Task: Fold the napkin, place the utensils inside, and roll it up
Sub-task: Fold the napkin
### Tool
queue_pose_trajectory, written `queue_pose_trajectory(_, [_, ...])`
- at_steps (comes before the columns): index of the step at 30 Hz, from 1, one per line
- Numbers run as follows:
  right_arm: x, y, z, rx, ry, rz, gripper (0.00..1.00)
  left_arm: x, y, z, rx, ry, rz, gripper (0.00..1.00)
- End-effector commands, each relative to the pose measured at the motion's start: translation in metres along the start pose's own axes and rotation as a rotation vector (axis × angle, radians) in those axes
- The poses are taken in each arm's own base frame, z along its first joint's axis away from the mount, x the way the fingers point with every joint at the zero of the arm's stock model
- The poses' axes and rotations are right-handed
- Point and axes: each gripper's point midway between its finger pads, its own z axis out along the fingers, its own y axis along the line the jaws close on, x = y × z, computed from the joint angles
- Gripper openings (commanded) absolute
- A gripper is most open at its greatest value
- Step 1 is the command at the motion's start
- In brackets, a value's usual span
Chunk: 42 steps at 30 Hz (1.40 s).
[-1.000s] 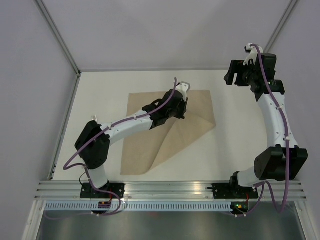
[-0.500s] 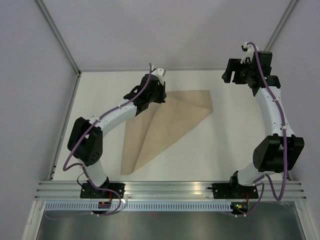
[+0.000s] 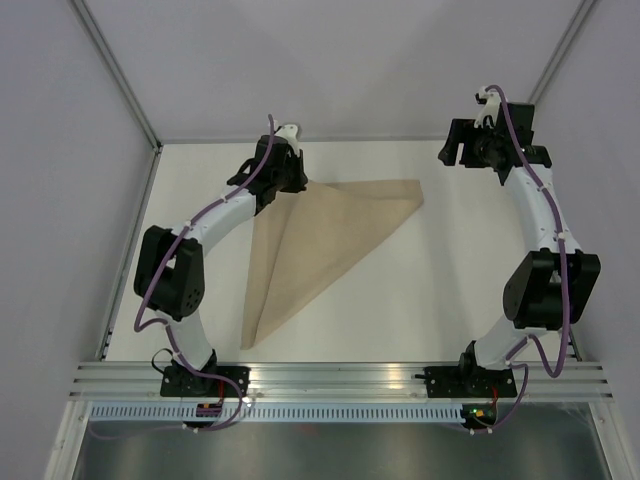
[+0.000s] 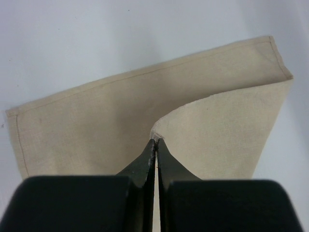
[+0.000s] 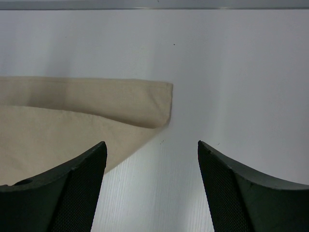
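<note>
The tan napkin (image 3: pixel 320 240) lies on the white table, folded over into a long triangle that points toward the near left. My left gripper (image 3: pixel 297 183) is above the far part of the napkin. In the left wrist view, the left gripper (image 4: pixel 156 141) is shut on a corner of the upper layer of the napkin (image 4: pixel 96 116). My right gripper (image 3: pixel 447 156) hovers near the far right, open, just beyond the napkin's far-right corner. In the right wrist view, the right gripper (image 5: pixel 151 144) has nothing between its fingers, and the napkin (image 5: pixel 72 121) lies to its left. The utensils are out of view.
The white table (image 3: pixel 470 280) is bounded by a metal rail on the left (image 3: pixel 130 250), a back wall edge (image 3: pixel 400 139) and an aluminium rail at the near side (image 3: pixel 340 375) where both arm bases are bolted.
My left gripper has carried the napkin corner from the middle of the cloth toward the far left, laying the cloth over into a triangle. The right gripper has drifted slightly left.
</note>
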Motion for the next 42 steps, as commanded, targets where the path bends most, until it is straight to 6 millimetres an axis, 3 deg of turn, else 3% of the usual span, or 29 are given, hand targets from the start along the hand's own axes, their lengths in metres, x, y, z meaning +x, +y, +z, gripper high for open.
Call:
queue_pose_trajectory(1, [-0.022,0.003,-0.002,-0.012,-0.058,-0.006,0.81,-0.018,0.005,0.001,0.019,-0.025,0.016,0.02])
queue_pose_trajectory(17, [-0.010,0.006,0.015,-0.027,-0.021,-0.025,0.81,-0.036,0.046,0.001,-0.034,-0.054,-0.035,0.02])
queue_pose_trajectory(32, [-0.003,0.010,0.025,-0.034,0.000,-0.037,0.80,-0.031,0.078,0.004,-0.084,-0.042,-0.077,0.02])
queue_pose_trajectory(42, [0.000,0.011,0.030,-0.034,0.008,-0.041,0.80,-0.029,0.088,0.003,-0.100,-0.042,-0.087,0.02])
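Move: The napkin's far-left corner, where the held corner is being taken, lies about 9 cm ahead of the left hand, 15 cm to its left and 15 cm below. The napkin's far-right corner is some 9 cm ahead of that hand and 34 cm to its right; the near-left corner is roughly 38 cm back and 17 cm left, both at table level. From the right hand, the far-left corner lies about 8 cm ahead, 52 cm left and 22 cm below. The napkin's lifted corner, still pinched in the left hand's shut fingers, is carried about 8 cm left and 4 cm forward towards the far-left corner, nearly level and slowing, while that wrist turns some 10 degrees counter-clockwise. The empty right hand, fingers kept wide open, sinks about 3 cm with a slight shift left. ##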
